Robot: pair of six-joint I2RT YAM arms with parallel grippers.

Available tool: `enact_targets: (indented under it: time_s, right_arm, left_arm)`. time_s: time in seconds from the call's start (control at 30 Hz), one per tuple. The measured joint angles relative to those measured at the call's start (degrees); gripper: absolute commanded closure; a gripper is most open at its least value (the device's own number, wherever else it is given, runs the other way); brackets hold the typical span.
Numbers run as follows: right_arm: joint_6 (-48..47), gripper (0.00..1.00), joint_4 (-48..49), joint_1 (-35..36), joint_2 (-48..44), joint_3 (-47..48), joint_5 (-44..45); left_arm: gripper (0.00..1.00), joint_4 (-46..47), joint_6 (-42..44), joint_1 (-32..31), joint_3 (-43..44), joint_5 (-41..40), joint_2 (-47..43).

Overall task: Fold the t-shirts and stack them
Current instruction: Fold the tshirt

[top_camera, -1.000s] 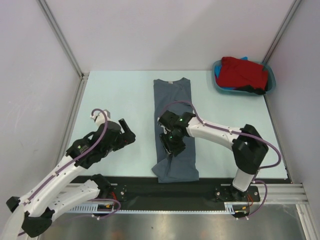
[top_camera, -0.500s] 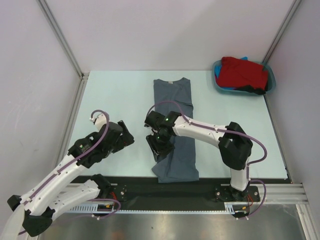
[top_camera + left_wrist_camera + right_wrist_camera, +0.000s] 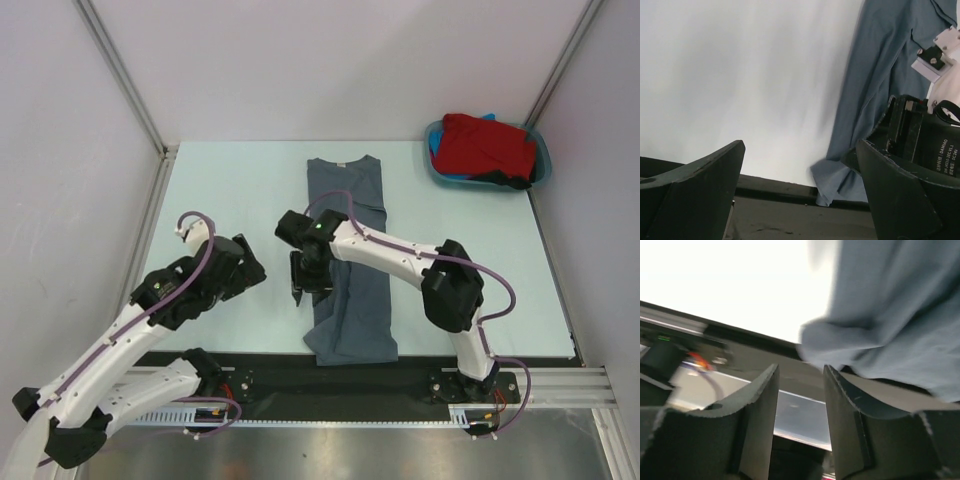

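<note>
A slate-grey t-shirt [image 3: 350, 300] lies folded into a long narrow strip in the middle of the table, collar at the far end. My right gripper [image 3: 303, 285] hangs at the strip's left edge, about halfway along. In the right wrist view this gripper [image 3: 801, 372] is open with nothing between its fingers, and the grey cloth [image 3: 890, 315] lies beside and above it. My left gripper [image 3: 250, 268] is wide open over bare table left of the shirt. Seen from the left wrist, the gripper [image 3: 800, 150] faces the grey shirt [image 3: 875, 75]. A red t-shirt [image 3: 487, 145] lies bunched in the tub.
The teal tub [image 3: 541, 165] stands at the back right corner, with bits of blue cloth [image 3: 487, 117] and black cloth [image 3: 518, 183] around the red shirt. A black rail [image 3: 300, 375] runs along the near table edge. Metal posts rise at both back corners.
My right gripper has moved left across the grey shirt, from over its middle to its left edge. The left gripper has stayed in place. The shirt lies as before.
</note>
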Motion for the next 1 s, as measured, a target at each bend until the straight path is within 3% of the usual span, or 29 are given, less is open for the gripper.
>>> enact_targets:
  time_s: [0.13, 0.4, 0.6, 0.73, 1.0]
  right_arm:
    - [8.0, 0.54, -0.1, 2.6, 2.0, 4.2, 2.3]
    - [22.6, 0.56, -1.8, 8.5, 2.4, 1.5, 5.4]
    - [30.8, 0.57, -2.2, 9.5, 1.0, -8.4, 6.7]
    - [33.6, 0.57, -2.4, 9.3, 1.0, -10.5, 6.7]
    - [33.5, 0.56, -2.8, 8.5, 1.4, -5.0, 9.4]
  left_arm:
    - [0.0, 0.0, 2.0, 0.0, 1.0, 0.1, 1.5]
    - [0.0, -1.1, 5.3, 0.0, 1.1, 1.2, 1.9]
    - [0.0, -2.9, 3.4, 0.0, -2.5, 2.2, 0.5]
    - [0.0, -3.5, 3.1, 0.0, -2.4, 2.1, -0.1]
    - [0.0, -4.0, 2.2, 0.0, -2.4, 2.1, -2.2]
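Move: The shirt's stray left hem corner, at its near end, lies about 7 cm back from the right hand, 2 cm to its right and 8 cm below. The right hem corner is some 10 cm back and 18 cm to the right, and the near table edge runs straight behind, roughly 10 cm back. From the left hand the left hem corner lies some 9 cm back, 15 cm right and 17 cm below. Half-open right hand swings back about 7 cm and down by the left hem corner, then rises forward, turning clockwise. ##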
